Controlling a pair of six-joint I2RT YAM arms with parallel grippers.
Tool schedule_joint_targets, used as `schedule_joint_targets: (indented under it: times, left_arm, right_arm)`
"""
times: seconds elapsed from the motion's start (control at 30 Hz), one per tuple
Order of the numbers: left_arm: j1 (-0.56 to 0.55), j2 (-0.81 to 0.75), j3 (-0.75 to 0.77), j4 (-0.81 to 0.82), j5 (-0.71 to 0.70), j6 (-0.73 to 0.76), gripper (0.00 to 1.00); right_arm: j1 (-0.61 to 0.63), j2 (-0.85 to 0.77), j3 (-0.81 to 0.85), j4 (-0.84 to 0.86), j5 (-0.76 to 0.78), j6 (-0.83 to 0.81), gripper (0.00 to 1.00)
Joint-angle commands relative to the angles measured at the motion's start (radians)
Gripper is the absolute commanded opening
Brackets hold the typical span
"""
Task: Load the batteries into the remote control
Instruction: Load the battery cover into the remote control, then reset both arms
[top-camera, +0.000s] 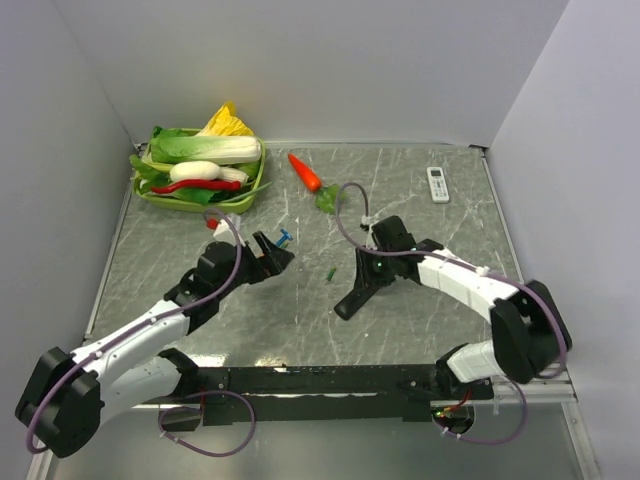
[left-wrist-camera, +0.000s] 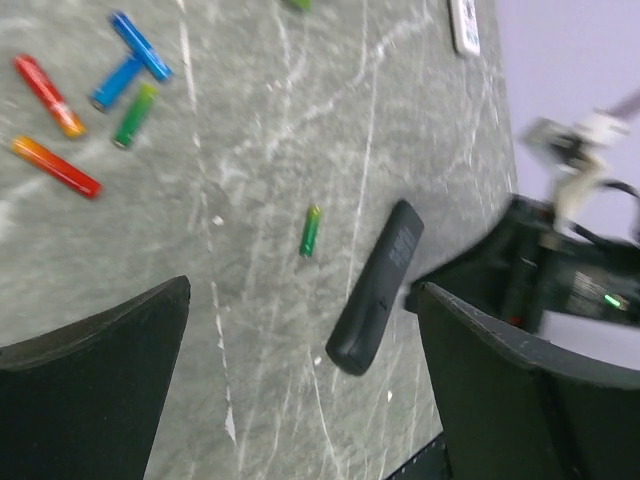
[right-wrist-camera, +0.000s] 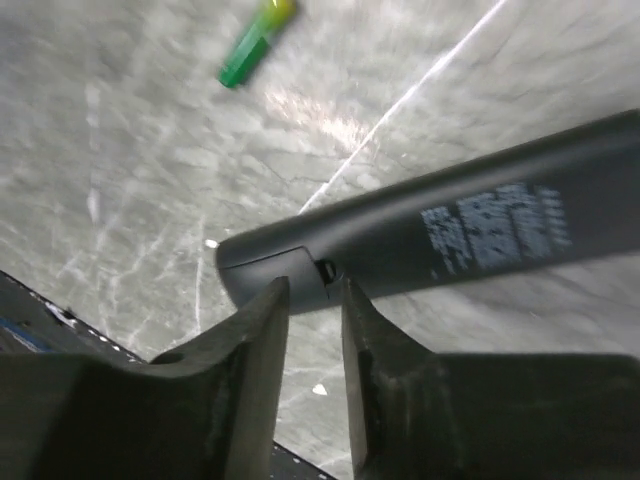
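The black remote control (top-camera: 355, 291) lies slantwise at mid-table, its printed back (right-wrist-camera: 500, 225) facing up. My right gripper (right-wrist-camera: 315, 290) has its jaws a narrow gap apart; both tips are moving above the remote, with nothing between them. One green battery (top-camera: 329, 272) (left-wrist-camera: 311, 230) (right-wrist-camera: 255, 40) lies just left of the remote. Several more batteries, in red (left-wrist-camera: 45, 95), orange (left-wrist-camera: 55, 165), blue (left-wrist-camera: 140, 45) and green (left-wrist-camera: 134, 115), lie in a loose group further left. My left gripper (top-camera: 278, 252) (left-wrist-camera: 300, 290) hovers wide open and empty beside that group.
A green tray (top-camera: 246, 198) of vegetables stands at the back left. An orange carrot (top-camera: 305, 172) and a green leafy piece (top-camera: 326, 200) lie behind the remote. A white remote (top-camera: 438, 184) (left-wrist-camera: 465, 25) rests at the back right. Walls close in three sides.
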Motion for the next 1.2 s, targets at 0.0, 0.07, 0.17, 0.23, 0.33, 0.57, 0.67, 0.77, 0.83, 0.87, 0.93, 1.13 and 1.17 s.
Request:
schedule_joint_targets:
  times: [0.0, 0.07, 0.17, 0.23, 0.33, 0.57, 0.67, 0.77, 0.83, 0.87, 0.93, 1.13, 1.17]
  left_arm:
    - [0.076, -0.039, 0.090, -0.069, 0.015, 0.012, 0.99]
    - [0.133, -0.059, 0.116, -0.134, 0.016, 0.018, 0.99]
    - [0.226, -0.111, 0.188, -0.251, 0.004, 0.044, 0.99]
    - [0.292, -0.153, 0.257, -0.315, -0.028, 0.076, 0.99]
    - [0.322, -0.192, 0.391, -0.452, -0.161, 0.144, 0.99]
    - [0.322, -0.312, 0.639, -0.546, -0.481, 0.283, 0.99]
    - [0.322, -0.408, 0.629, -0.460, -0.559, 0.302, 0.99]
    - [0.322, -0.508, 0.582, -0.337, -0.571, 0.349, 0.99]
    - [0.322, -0.559, 0.555, -0.269, -0.590, 0.388, 0.99]
    - [0.322, -0.571, 0.543, -0.262, -0.600, 0.391, 0.99]
    - [0.322, -0.580, 0.544, -0.264, -0.622, 0.402, 0.99]
    - [0.320, -0.551, 0.549, -0.267, -0.605, 0.402, 1.00]
    - [0.322, -0.546, 0.548, -0.267, -0.610, 0.386, 0.99]
  right_arm:
    - [-0.022, -0.165, 0.140, -0.023, 0.143, -0.017, 0.45]
    - [-0.048, -0.233, 0.165, -0.031, 0.178, -0.009, 0.50]
    - [-0.093, -0.335, 0.206, -0.049, 0.322, -0.001, 0.72]
    - [-0.116, -0.422, 0.215, -0.060, 0.446, 0.000, 0.90]
    - [-0.125, -0.545, 0.231, -0.065, 0.606, -0.015, 1.00]
    - [-0.125, -0.776, 0.237, 0.004, 0.784, -0.093, 1.00]
    - [-0.125, -0.840, 0.223, 0.050, 0.814, -0.110, 1.00]
    - [-0.125, -0.886, 0.202, 0.093, 0.805, -0.145, 1.00]
    - [-0.125, -0.912, 0.192, 0.105, 0.803, -0.164, 1.00]
    - [-0.125, -0.924, 0.189, 0.107, 0.807, -0.176, 1.00]
    - [-0.124, -0.935, 0.185, 0.115, 0.806, -0.184, 1.00]
    - [-0.124, -0.963, 0.159, 0.142, 0.800, -0.173, 1.00]
    - [-0.124, -0.967, 0.157, 0.147, 0.801, -0.161, 1.00]
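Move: The battery cover, already on the near-left end of the remote, is about 2 cm left of the right hand, 2 cm back and 3 cm below. The remote's middle is about 2 cm ahead, 2 cm right and 3 cm below, and the loose green battery some 6 cm ahead, 6 cm left and 4 cm below. From the left hand, the battery cover is roughly 16 cm right, 7 cm back and 12 cm below. The right hand leaves the battery cover, rising about 35 cm and swinging 20 cm right, first reaching forward and then drawing back, while its fingers open wide and its wrist tips up to look ahead, turning clockwise. The left hand, empty and wide open, also retreats, up some 33 cm and 25 cm left, slightly forward then back, tipping up and turning counter-clockwise. ##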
